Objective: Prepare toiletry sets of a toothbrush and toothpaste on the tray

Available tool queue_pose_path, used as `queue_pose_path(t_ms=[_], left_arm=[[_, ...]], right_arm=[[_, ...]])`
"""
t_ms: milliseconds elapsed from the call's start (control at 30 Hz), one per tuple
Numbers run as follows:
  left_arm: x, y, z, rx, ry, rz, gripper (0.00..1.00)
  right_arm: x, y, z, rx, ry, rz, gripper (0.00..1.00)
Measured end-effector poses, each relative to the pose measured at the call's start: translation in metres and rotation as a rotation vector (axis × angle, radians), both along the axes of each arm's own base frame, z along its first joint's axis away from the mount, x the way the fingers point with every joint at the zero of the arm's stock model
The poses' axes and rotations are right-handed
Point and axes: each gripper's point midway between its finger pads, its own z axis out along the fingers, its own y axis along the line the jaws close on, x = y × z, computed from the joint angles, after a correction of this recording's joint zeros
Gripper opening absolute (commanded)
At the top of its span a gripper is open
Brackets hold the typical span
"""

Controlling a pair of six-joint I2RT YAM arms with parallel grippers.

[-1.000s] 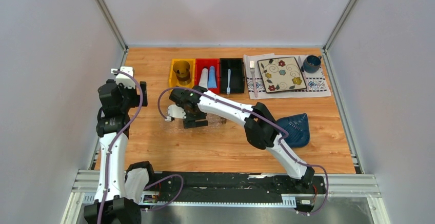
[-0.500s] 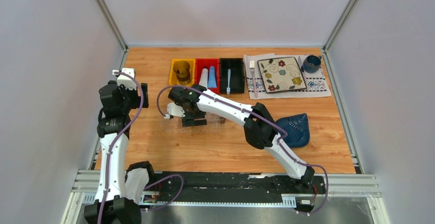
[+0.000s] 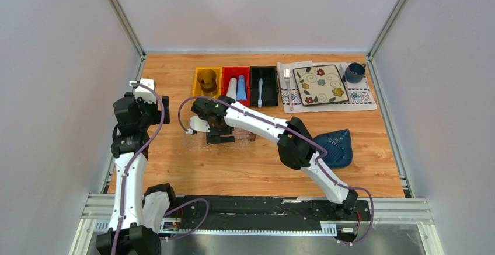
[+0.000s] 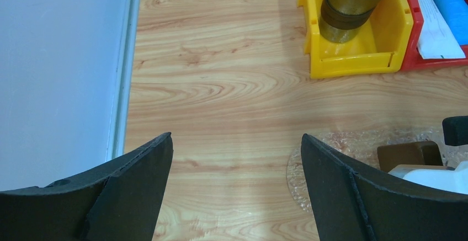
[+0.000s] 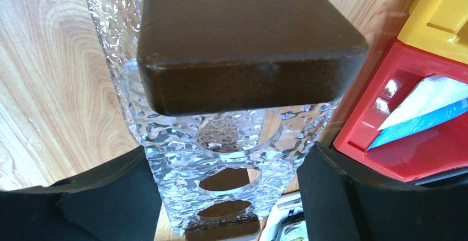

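Note:
A clear textured toothbrush holder, with dark brown blocks at its ends, is above the clear tray between my right gripper's fingers, which press its long sides. From above, the right gripper covers most of the tray. The white toothpaste and the blue toothpaste lie in the red bin. The pale blue toothbrush rests in the black bin. My left gripper hangs open over bare wood at the left, nothing between its fingers; the tray's edge shows to its right.
A yellow bin holding an amber cup stands left of the red bin. At the back right are a placemat with a floral plate, a fork and a blue mug. A dark blue leaf dish lies at the right.
My right gripper has barely moved, and the tray is where it was. The left arm has barely moved.

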Motion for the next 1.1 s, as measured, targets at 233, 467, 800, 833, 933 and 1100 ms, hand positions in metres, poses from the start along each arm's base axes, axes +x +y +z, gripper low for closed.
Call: queue_pose_path(t_ms=[233, 467, 800, 833, 933, 1100], left_arm=[[0.000, -0.001, 0.003, 0.002, -0.019, -0.006, 0.93], [0.000, -0.001, 0.005, 0.005, -0.026, -0.009, 0.93], [-0.001, -0.003, 0.006, 0.005, -0.033, -0.016, 0.93], [-0.001, -0.003, 0.006, 0.004, -0.034, -0.019, 0.93], [-0.001, -0.006, 0.007, -0.001, -0.037, -0.032, 0.93], [-0.001, -0.010, 0.007, -0.009, -0.039, -0.052, 0.93]], right_arm=[[0.000, 0.001, 0.000, 0.004, 0.000, -0.007, 0.83], [0.002, 0.006, -0.003, 0.020, -0.007, -0.013, 0.87], [0.002, 0.015, -0.003, 0.065, -0.006, -0.040, 1.00], [0.002, 0.015, -0.003, 0.072, -0.002, -0.044, 1.00], [-0.004, 0.015, 0.002, 0.099, 0.019, -0.059, 1.00], [-0.014, 0.009, 0.036, 0.184, 0.042, -0.103, 1.00]])
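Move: The right hand still grips a clear stand with wooden ends, its middle about 2 cm to the right and 1 cm below; the transparent tray lies almost directly beneath, some 3 cm down. The red box of toothpastes is about 17 cm ahead and 5 cm right, with the yellow box 17 cm ahead and 5 cm left. For the idle left hand, the stand is about 25 cm right, level fore and aft, roughly 15 cm below. Easing left about 1.5 cm at nearly the same height, the right hand opens its fingers to full width and lets go of the stand's long sides. It then backs off about 1.5 cm towards the base and rises clear by some 3 cm, quickly, its fingertips swinging about 10 degrees to the left. ##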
